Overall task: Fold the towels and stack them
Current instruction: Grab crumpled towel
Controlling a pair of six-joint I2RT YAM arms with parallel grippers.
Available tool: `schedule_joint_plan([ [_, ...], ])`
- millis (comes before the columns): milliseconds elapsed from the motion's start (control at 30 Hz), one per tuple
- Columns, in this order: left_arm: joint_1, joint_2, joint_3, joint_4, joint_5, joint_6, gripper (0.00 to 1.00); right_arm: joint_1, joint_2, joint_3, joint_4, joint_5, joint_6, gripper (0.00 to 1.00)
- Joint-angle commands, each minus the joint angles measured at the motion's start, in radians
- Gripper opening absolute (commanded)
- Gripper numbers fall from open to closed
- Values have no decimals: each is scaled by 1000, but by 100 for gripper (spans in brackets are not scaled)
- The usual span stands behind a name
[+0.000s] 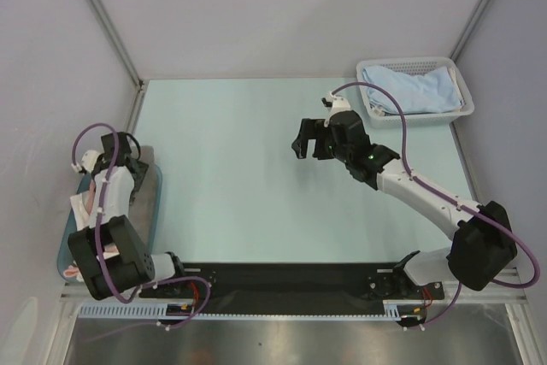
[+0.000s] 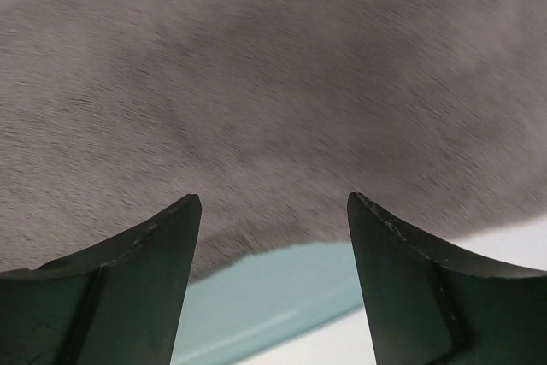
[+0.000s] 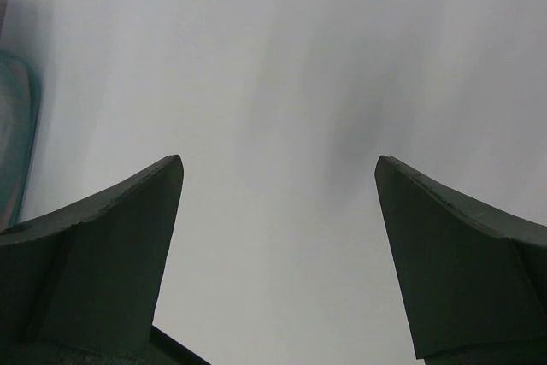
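Note:
A grey towel (image 1: 150, 187) lies on top in the teal tub (image 1: 61, 256) at the table's left edge, with a salmon-pink towel (image 1: 85, 208) showing beside it under the arm. My left gripper (image 1: 130, 150) hangs just over the grey towel, open. In the left wrist view the grey towel (image 2: 273, 83) fills the frame beyond the open gripper (image 2: 273, 198), with nothing between the fingers. A light blue towel (image 1: 410, 90) lies crumpled in the white mesh basket (image 1: 466, 102) at the back right. My right gripper (image 1: 306, 144) is open and empty above mid-table, as the right wrist view shows (image 3: 278, 160).
The teal tub's rim (image 2: 273, 297) shows below the grey towel in the left wrist view, and the tub's edge (image 3: 17, 126) shows at the far left of the right wrist view. Grey walls close in the table at the back and sides.

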State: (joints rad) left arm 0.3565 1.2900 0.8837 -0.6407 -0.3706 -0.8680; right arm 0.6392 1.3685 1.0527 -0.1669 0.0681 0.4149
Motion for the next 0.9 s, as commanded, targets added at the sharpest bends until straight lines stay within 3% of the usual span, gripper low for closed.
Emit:
schedule_joint_plan([
  [0,65,-1,-37,32,-59,-62,75,-3,-32,1,17,-24,2,100],
  [233,168,46,-84,62,-57,-65,70,-3,-16,0,23,-51,7,100],
  [367,193,90,-88,73,-44,-71,57,-1,0,3,23,-57,10,100],
  [400,194,97,-85,72,-41,-68,46,-1,7,4,21,-57,10,100],
  [467,203,107,-65,61,-34,-57,33,-1,12,9,17,-57,10,100],
  [500,206,107,-57,53,-34,-54,19,-1,14,10,14,-57,12,100],
  [600,206,65,-42,50,-41,-32,0,-1,15,10,9,-56,10,100],
  [867,196,-135,38,41,16,96,0,-1,14,15,9,-57,10,100],
])
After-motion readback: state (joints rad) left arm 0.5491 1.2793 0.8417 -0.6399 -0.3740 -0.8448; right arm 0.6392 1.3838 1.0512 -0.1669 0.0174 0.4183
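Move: The crumpled grey towel in the blue tub lies under the open left gripper, its middle some 5 cm back, 3 cm left and 6 cm lower. The pink-and-white towels lie about 8 cm back and 11 cm left, the tub's middle roughly 11 cm back and 5 cm left, both lower too. From the right hand, the grey towel is about 45 cm left, 12 cm back and well below. Bring the open left gripper back, down and left about 5, 5 and 4 cm onto the grey towel, turning it some 15 degrees counter-clockwise. Near the bottom, shut the fingers fully so their tips pinch a fold of the towel, then start lifting straight up, roughly 3 cm, keeping hold. ##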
